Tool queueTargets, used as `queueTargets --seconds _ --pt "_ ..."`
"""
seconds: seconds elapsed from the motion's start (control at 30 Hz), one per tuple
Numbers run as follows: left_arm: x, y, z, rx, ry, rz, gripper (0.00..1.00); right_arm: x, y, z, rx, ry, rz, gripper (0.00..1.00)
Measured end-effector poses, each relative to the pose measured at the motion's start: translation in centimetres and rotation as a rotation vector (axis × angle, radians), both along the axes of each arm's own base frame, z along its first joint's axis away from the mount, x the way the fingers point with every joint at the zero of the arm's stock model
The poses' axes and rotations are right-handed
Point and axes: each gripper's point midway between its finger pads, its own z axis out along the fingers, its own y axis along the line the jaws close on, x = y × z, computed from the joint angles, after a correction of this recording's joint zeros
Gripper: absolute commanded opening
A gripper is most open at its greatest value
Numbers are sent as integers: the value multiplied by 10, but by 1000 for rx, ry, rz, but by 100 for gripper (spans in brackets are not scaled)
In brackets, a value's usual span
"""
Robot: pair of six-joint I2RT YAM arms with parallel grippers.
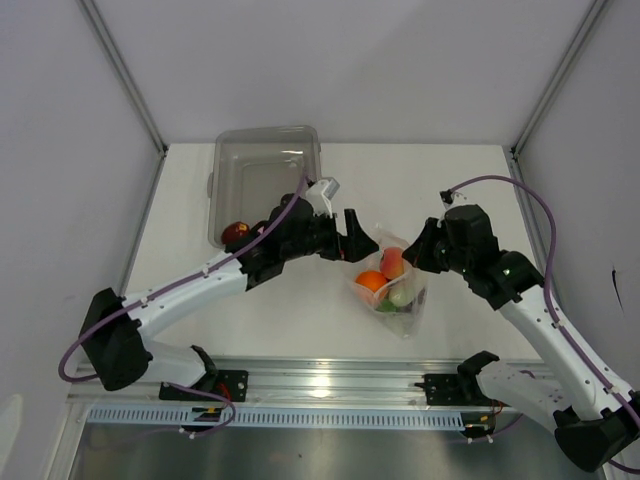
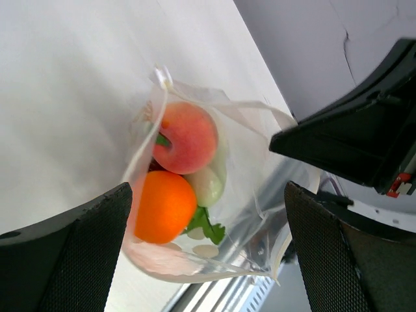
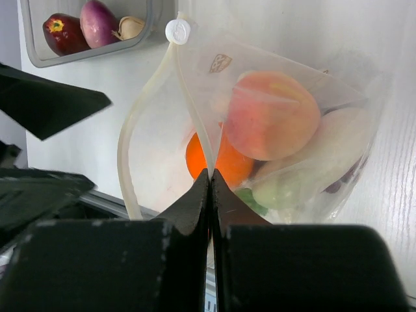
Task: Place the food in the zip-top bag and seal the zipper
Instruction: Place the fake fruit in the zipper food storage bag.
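Observation:
The zip-top bag [image 1: 400,300] lies between my two grippers, and its mouth gapes open. Through the plastic I see a peach [image 3: 273,114], an orange [image 2: 164,206], a white oblong piece [image 2: 207,185], a green bit [image 2: 209,225] and dark grapes [image 3: 351,174]. My right gripper [image 3: 210,174] is shut on one strip of the zipper [image 3: 195,117]; the other strip [image 3: 123,162] bows away to the left. My left gripper [image 2: 208,260] hangs open just beside the bag, its fingers [image 2: 65,260] wide apart and holding nothing.
A rigid clear bin [image 1: 262,160] stands at the back left. It holds a dark red piece [image 3: 63,32], a pink bulb [image 3: 99,23] and a beige clove [image 3: 130,27]. The metal rail [image 1: 320,385] runs along the near table edge.

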Motion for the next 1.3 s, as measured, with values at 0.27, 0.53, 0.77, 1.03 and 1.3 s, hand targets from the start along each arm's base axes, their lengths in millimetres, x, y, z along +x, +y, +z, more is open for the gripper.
queueTargets --seconds 0.27,0.53,0.77,1.03,1.3 --pt "54 71 11 88 -66 331 100 0 0 -1 -1 2 0 0" --pt "132 185 -9 326 94 722 99 -1 0 -4 -4 7 0 0" --pt "159 260 -51 622 284 974 99 -1 0 -4 -7 7 3 0" --pt "155 292 -81 894 438 1108 100 -1 -1 -7 -10 10 4 0" --pt "144 315 -100 1049 519 1193 99 -1 0 -9 -11 12 10 0"
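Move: Far off to the left hand's left, about 34 cm, and some 12 cm farther out, the dark red apple lies in the crate roughly 20 cm below that hand. The red onion is about 8 cm to the right of the apple and level with it; the avocado is some 17 cm right of the apple and 10 cm farther out. From the right hand, pinching the bag's rim, the apple is about 48 cm left, 14 cm ahead and 20 cm down. Swinging away from the open bag, the empty left hand sweeps about 30 cm left and some 15 cm forward, at first nearly level, then sinking about 10 cm towards the dark red apple in the crate's near left corner. Its wrist turns well over 90 degrees counter-clockwise and tips the wide-open fingers steeply down. The right hand keeps its pinch on the bag's rim. ##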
